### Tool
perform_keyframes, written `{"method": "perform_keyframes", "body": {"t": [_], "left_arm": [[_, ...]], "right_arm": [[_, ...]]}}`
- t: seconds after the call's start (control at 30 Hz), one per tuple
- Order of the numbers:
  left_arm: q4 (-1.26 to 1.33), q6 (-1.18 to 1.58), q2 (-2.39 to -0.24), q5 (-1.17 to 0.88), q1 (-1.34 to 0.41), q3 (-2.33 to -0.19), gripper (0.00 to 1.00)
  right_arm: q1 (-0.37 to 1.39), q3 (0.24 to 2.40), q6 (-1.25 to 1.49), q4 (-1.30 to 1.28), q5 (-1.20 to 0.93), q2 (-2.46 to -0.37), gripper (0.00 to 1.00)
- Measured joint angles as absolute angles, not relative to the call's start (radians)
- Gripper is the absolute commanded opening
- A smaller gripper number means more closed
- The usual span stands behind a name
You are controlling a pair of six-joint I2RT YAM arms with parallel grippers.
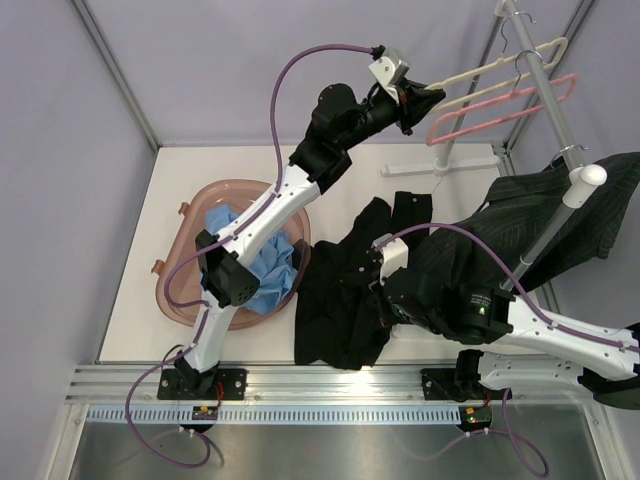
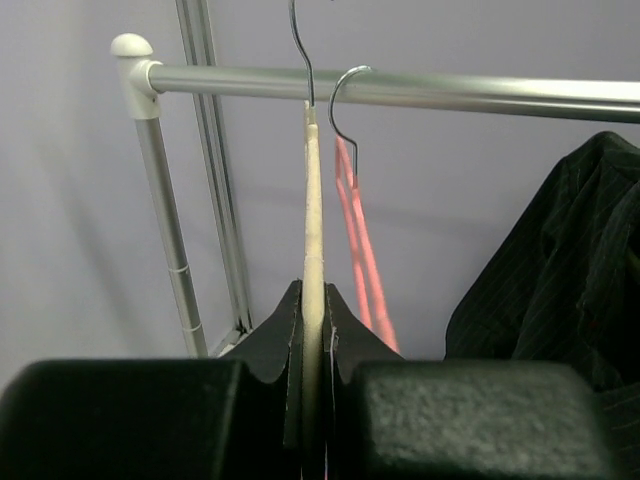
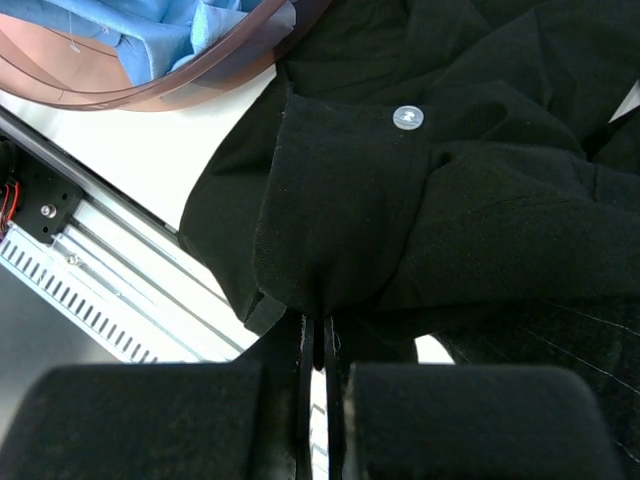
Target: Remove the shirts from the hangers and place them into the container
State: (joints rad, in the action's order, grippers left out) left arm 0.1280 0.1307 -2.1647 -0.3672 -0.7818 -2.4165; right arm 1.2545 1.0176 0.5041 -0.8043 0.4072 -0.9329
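High at the back, my left gripper (image 1: 425, 98) (image 2: 313, 330) is shut on the arm of a bare cream hanger (image 1: 490, 68) (image 2: 313, 230) whose hook is just above the rack pole (image 2: 450, 90). A bare pink hanger (image 1: 500, 105) (image 2: 360, 250) hangs just in front of it. The black shirt (image 1: 345, 290) (image 3: 400, 200) lies crumpled on the table right of the container (image 1: 185, 260) (image 3: 150, 95). My right gripper (image 1: 378, 300) (image 3: 322, 325) is shut on a fold of it. The light blue shirt (image 1: 255, 255) (image 3: 150, 30) fills the container. The pinstriped shirt (image 1: 560, 215) (image 2: 570, 270) hangs on the rack at right.
The grey rack's pole (image 1: 545, 75) slants across the back right corner, and its white foot (image 1: 440, 165) rests on the table behind the black shirt. The aluminium rail (image 1: 330, 385) (image 3: 110, 290) runs along the near table edge.
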Motion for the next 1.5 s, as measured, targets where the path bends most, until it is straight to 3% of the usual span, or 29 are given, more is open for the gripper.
{"method": "perform_keyframes", "body": {"t": [0.73,0.77,0.8,1.03,1.13,1.5], "left_arm": [[0.219,0.158,-2.28,-0.339,-0.809,-2.455,0.0],[0.221,0.158,-2.28,-0.338,-0.809,-2.455,0.03],[0.222,0.158,-2.28,-0.338,-0.809,-2.455,0.12],[0.242,0.171,-2.28,-0.334,-0.808,-2.454,0.2],[0.249,0.182,-2.28,-0.333,-0.808,-2.445,0.32],[0.155,0.137,-2.225,-0.277,-0.799,-2.372,0.49]], "right_arm": [[1.294,1.019,0.525,-0.805,0.46,-0.956,0.0],[1.294,1.02,0.525,-0.805,0.461,-0.956,0.0],[1.294,1.021,0.525,-0.805,0.463,-0.956,0.0],[1.296,1.025,0.529,-0.812,0.478,-0.951,0.0],[1.296,1.026,0.533,-0.813,0.482,-0.937,0.0],[1.299,1.033,0.545,-0.844,0.511,-0.905,0.0]]}}
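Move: The left gripper already holds the near end of the cream hanger, its hook up by the rail; the rail spot lies about 14 cm to the gripper's right, 6 cm ahead and some 10 cm above. The pink hanger's middle is about 13 cm right and 2 cm back, roughly level; the striped shirt is some 22 cm right, 16 cm back and 15 cm lower. From the right gripper the rail spot lies about 32 cm ahead, 28 cm right and 40 cm up. Bring the left gripper down and to the right, about 3 cm each way and slightly forward, to set the cream hanger's hook over the rail beside the pink hanger's. Stop there, open the fingers to nearly half to release the hanger's end, then start sinking another centimetre or so as they open. ##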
